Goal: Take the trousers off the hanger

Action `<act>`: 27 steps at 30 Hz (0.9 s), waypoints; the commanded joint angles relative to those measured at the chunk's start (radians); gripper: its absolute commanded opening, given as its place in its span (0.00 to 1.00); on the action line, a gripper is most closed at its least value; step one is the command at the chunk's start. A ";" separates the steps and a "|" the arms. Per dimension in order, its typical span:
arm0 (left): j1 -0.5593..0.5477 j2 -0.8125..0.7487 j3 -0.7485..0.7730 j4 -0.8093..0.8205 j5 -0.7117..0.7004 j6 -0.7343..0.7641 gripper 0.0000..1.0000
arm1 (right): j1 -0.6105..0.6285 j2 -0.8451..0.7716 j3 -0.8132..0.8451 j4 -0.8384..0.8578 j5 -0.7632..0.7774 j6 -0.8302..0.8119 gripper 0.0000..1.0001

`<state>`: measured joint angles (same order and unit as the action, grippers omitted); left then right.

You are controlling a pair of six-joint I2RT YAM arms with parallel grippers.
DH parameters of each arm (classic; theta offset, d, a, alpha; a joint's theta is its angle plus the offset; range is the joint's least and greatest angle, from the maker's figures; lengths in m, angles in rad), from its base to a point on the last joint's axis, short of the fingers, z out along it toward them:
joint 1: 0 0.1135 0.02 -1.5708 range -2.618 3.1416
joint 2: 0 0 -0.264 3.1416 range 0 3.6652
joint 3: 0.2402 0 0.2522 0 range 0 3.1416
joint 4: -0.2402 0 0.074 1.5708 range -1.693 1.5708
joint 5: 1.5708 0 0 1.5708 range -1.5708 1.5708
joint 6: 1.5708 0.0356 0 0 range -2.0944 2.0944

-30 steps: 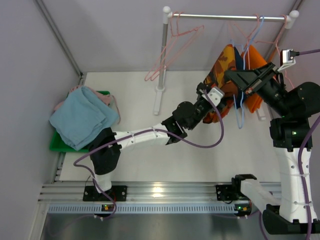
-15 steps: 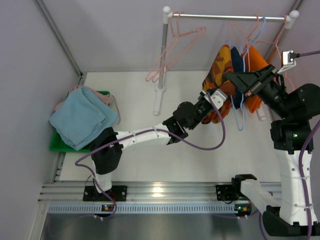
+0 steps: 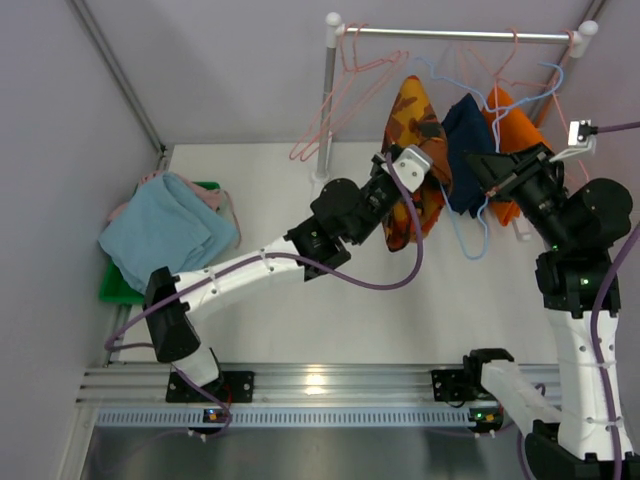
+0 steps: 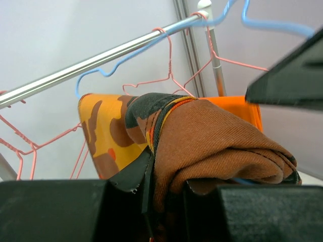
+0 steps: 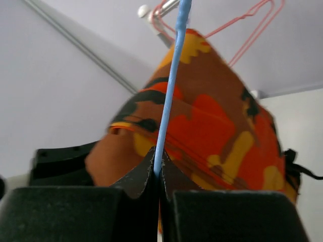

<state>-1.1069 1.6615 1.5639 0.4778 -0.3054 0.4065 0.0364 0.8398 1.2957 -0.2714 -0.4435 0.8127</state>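
The orange-and-red patterned trousers hang below the rail. My left gripper is shut on a bunched fold of them, the cloth pinched between the fingers. My right gripper is shut on the thin wire of a light blue hanger, with the patterned cloth just behind it. Navy trousers and plain orange trousers hang to the right of it. Light blue trousers lie over pink ones on a green tray.
Bare pink hangers hang at the rail's left end by the white stand post. The walls stand close at the left and back. The right arm's body is at the right, next to the hanging clothes.
My left gripper has pulled the patterned trousers left and away from the navy ones. The left arm has stretched out further. The right gripper has stayed shut on the blue hanger.
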 commanded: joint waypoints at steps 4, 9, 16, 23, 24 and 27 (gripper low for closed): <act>-0.008 -0.128 0.183 0.036 0.034 -0.113 0.00 | 0.010 0.018 -0.041 -0.060 0.186 -0.142 0.00; -0.008 -0.123 0.301 -0.001 0.006 -0.147 0.00 | 0.010 0.030 -0.062 -0.089 0.235 -0.205 0.00; -0.008 -0.103 0.453 0.025 -0.004 -0.109 0.00 | 0.010 0.038 -0.093 -0.117 0.269 -0.279 0.00; -0.010 -0.043 0.630 0.116 -0.041 0.054 0.00 | 0.010 0.044 -0.154 -0.127 0.290 -0.343 0.00; -0.010 -0.045 0.640 0.120 -0.032 0.060 0.00 | 0.010 0.042 -0.168 -0.127 0.292 -0.351 0.00; -0.010 -0.045 0.686 0.125 -0.035 0.103 0.00 | 0.010 0.038 -0.187 -0.117 0.296 -0.365 0.00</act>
<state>-1.1183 1.6478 2.1651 0.3962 -0.3492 0.4271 0.0364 0.8818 1.1164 -0.4030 -0.1757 0.4961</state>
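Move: The camouflage trousers are already in my left fingers. The green basket, with light-blue trousers piled on it, lies roughly 55 cm to that hand's left, 5 cm farther out and 40 below; the empty pink hangers are about 15 cm left and 12 ahead. From my right hand, gripping the blue hanger, the navy trousers are some 15 cm ahead, 2 left and 10 lower, the orange ones as far ahead and as low but 6 right. I keep my left grip and lift the camouflage trousers, faster and faster, about 25 cm up and then also some 12 cm left, away from the blue hanger, rolling the hand so its left side drops and its fingers tip up. With my closed right hand I keep pinching the hanger, taking it down about 13 cm and somewhat forward and right, towards the navy trousers, while the wrist turns clockwise and tips down. ##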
